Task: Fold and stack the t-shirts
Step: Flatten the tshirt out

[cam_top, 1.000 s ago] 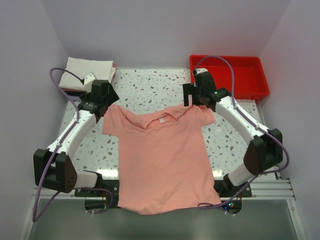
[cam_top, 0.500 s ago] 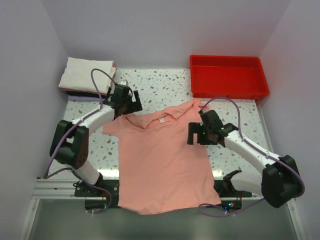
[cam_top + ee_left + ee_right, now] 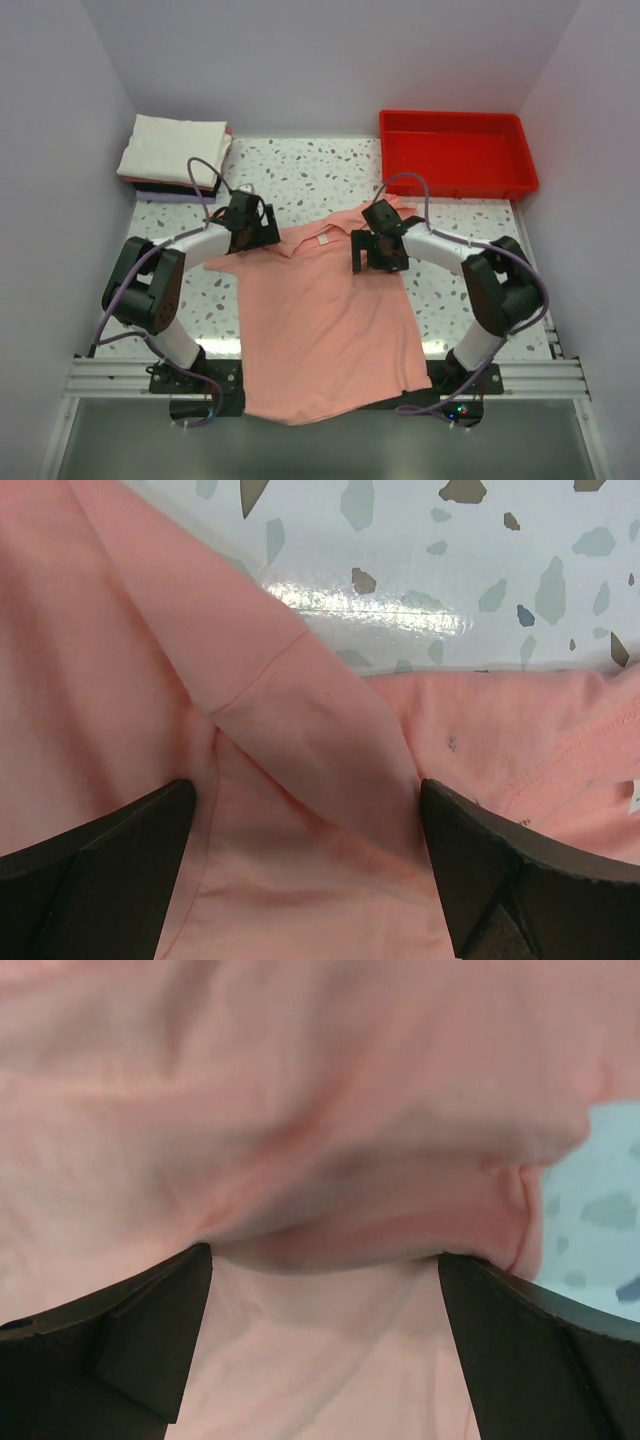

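Note:
A salmon-pink t-shirt (image 3: pixel 325 320) lies spread front-up on the speckled table, its white neck label (image 3: pixel 323 241) toward the back and its hem over the near edge. My left gripper (image 3: pixel 250 225) is low over the shirt's left shoulder, open, with a folded sleeve ridge (image 3: pixel 300 710) between its dark fingers (image 3: pixel 100 860). My right gripper (image 3: pixel 372 248) sits on the right shoulder, also open, straddling bunched pink cloth (image 3: pixel 330 1210). Neither is closed on the fabric. Folded t-shirts (image 3: pixel 170 148), cream on top, are stacked at the back left.
A red plastic tray (image 3: pixel 400 150) stands at the back right corner. Purple walls close in the table on three sides. Bare speckled tabletop (image 3: pixel 300 170) shows behind the shirt and to either side of it.
Both arms have dropped onto the shirt's shoulders. The right sleeve is now bunched toward the collar. Both grippers stayed open.

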Robot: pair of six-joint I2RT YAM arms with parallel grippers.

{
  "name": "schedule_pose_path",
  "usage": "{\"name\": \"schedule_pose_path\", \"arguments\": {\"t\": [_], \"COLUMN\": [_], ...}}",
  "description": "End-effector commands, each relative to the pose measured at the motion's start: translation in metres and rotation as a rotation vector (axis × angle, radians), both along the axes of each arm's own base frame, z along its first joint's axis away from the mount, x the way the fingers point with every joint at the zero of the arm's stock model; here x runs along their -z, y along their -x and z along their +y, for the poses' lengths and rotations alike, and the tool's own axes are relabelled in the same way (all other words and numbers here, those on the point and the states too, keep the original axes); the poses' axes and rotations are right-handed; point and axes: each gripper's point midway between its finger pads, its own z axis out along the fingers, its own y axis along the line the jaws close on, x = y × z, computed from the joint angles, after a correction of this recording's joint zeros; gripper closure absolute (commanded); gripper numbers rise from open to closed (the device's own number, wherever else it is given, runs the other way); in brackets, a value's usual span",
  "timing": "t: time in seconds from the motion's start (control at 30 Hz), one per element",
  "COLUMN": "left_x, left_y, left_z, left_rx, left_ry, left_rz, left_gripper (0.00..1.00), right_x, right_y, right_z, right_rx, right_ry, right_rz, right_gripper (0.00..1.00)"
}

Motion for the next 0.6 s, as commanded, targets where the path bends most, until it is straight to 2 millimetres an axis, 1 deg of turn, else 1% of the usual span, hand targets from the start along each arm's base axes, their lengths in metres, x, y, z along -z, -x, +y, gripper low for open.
{"name": "schedule_pose_path", "arguments": {"t": [0.0,0.03,0.07,0.1,0.13,0.17,0.2,0.23,0.27,0.33,0.37,0.43,0.47,0.5,0.53,0.57], "left_x": [0.032,0.036,0.041,0.044,0.046,0.048,0.048,0.049,0.051,0.053,0.053,0.054,0.051,0.048,0.047,0.043], "left_y": [0.036,0.044,0.059,0.069,0.084,0.094,0.102,0.115,0.127,0.147,0.157,0.176,0.18,0.188,0.193,0.196], "left_z": [0.004,0.005,0.006,0.002,0.003,0.001,0.0,0.003,0.002,0.003,-0.004,-0.017,-0.032,-0.045,-0.053,-0.066], "left_rx": [-0.008,-0.013,-0.025,-0.018,-0.025,-0.017,-0.017,-0.034,-0.034,-0.049,-0.024,-0.002,0.038,0.069,0.068,0.103], "left_ry": [0.008,0.009,0.016,0.027,0.036,0.039,0.043,0.049,0.036,0.022,0.025,0.097,0.145,0.2,0.24,0.273], "left_rz": [0.122,0.14,0.166,0.183,0.196,0.207,0.213,0.218,0.234,0.246,0.253,0.277,0.264,0.276,0.276,0.261], "left_gripper": [0.0,0.0,0.0,0.0,0.0,0.0,0.0,0.0,0.0,0.0,0.0,0.0,0.0,0.0,0.0,0.0], "right_x": [0.017,0.019,0.009,0.022,0.024,0.011,0.014,0.031,0.018,0.02,0.024,0.027,0.026,0.027,0.009,0.024], "right_y": [-0.034,-0.042,-0.061,-0.066,-0.073,-0.095,-0.101,-0.101,-0.123,-0.136,-0.148,-0.158,-0.166,-0.17,-0.182,-0.181], "right_z": [0.011,0.015,0.028,0.032,0.038,0.053,0.063,0.065,0.083,0.096,0.115,0.134,0.156,0.167,0.19,0.201], "right_rx": [-0.026,-0.032,-0.042,-0.067,-0.083,-0.099,-0.14,-0.155,-0.173,-0.219,-0.256,-0.296,-0.343,-0.371,-0.405,-0.435], "right_ry": [0.049,0.051,0.029,0.038,0.038,0.005,-0.013,0.007,-0.023,-0.013,-0.032,-0.04,-0.056,-0.07,-0.107,-0.126], "right_rz": [-0.015,-0.017,-0.047,-0.022,-0.018,-0.062,-0.054,-0.002,-0.041,-0.043,-0.056,-0.08,-0.109,-0.118,-0.176,-0.16], "right_gripper": [0.01,0.01,0.01,0.01,0.01,0.01,0.01,0.01,0.01,0.01,0.01,0.01,0.01,0.01,0.01,0.01]}}
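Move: Both open hands are already down on the t-shirt. From the left hand the shirt's middle is about 19 cm back and 16 cm right, the collar label roughly level and 14 cm right, the stack of folded shirts some 24 cm ahead and 21 cm left. From the right hand the shirt's middle is about 14 cm back and 11 cm left, its right sleeve 15 cm ahead and 6 cm right, the red bin 33 cm ahead and 20 cm right. Forward and to the left, the right hand sweeps some 25 cm at table height, its wide-open fingertips dragging the shirt's right shoulder along, while turning about 15 degrees counter-clockwise and tipping its fingers outward. Against it the left hand, also open and pressed to the cloth, drags the left shoulder back about 11 cm and to the right about half as far. ##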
